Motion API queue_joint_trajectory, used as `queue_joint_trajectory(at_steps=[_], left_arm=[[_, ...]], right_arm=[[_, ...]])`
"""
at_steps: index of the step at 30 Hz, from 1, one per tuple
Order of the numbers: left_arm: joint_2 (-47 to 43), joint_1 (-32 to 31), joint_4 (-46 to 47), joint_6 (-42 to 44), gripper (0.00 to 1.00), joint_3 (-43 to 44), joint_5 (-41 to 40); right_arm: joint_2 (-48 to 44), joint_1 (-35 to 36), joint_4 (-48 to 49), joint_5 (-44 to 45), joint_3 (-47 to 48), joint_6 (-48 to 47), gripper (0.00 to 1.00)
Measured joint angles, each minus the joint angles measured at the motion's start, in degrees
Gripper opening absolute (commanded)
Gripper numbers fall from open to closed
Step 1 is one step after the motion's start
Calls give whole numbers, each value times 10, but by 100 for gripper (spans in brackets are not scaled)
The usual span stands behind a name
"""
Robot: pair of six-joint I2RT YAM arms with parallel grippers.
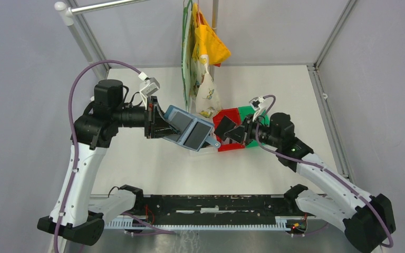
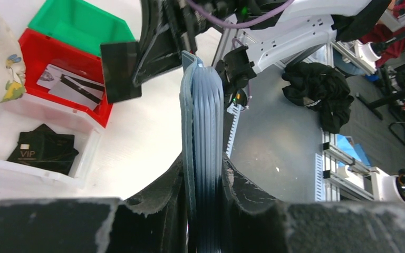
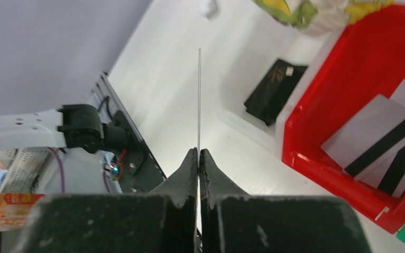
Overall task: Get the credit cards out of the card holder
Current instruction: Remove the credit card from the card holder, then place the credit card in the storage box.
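Observation:
My left gripper is shut on the teal-blue card holder and holds it in the air, its open face toward the camera. In the left wrist view the card holder stands edge-on between the fingers. My right gripper is shut on one black credit card, just right of the holder and above the red bin. That card shows as a thin edge in the right wrist view, and its flat face shows in the left wrist view. Pale striped cards lie in the red bin.
A green bin sits right of the red bin. A white bin beside them holds black cards. Cloth bags hang from a rail at the back, close above the bins. Frame posts stand at the table's edges.

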Motion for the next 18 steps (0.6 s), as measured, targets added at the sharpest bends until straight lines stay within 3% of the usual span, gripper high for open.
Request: queue_joint_trajectory(at_steps=[10, 18], left_arm=[[-12, 0, -5, 12, 2, 3, -6], [-14, 0, -6, 12, 2, 9, -5]], right_arm=[[193, 110, -66, 86, 109, -78, 0], [329, 146, -75, 159, 196, -122, 0]])
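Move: The black card is already in my right fingers. The pile of black cards in the white tray, where it is going, lies about 13 cm left, 8 cm ahead and some 21 cm below this hand. The red tray is about 13 cm ahead and 1 cm left. The card holder in my left hand hangs roughly 12 cm left, 5 cm back and 14 cm above. From my left hand the pile is about 15 cm ahead, 4 cm right and 36 cm down. I carry the pinched black card towards the pile in the white tray: my right hand first drops almost straight, then swings left as it sinks, easing forward late, about 9 cm down and 9 cm left in all, with 3 to 4 cm forward. Its fingers tip some 25 degrees further downward and stay shut on the card. My left hand keeps gripping the card holder. ##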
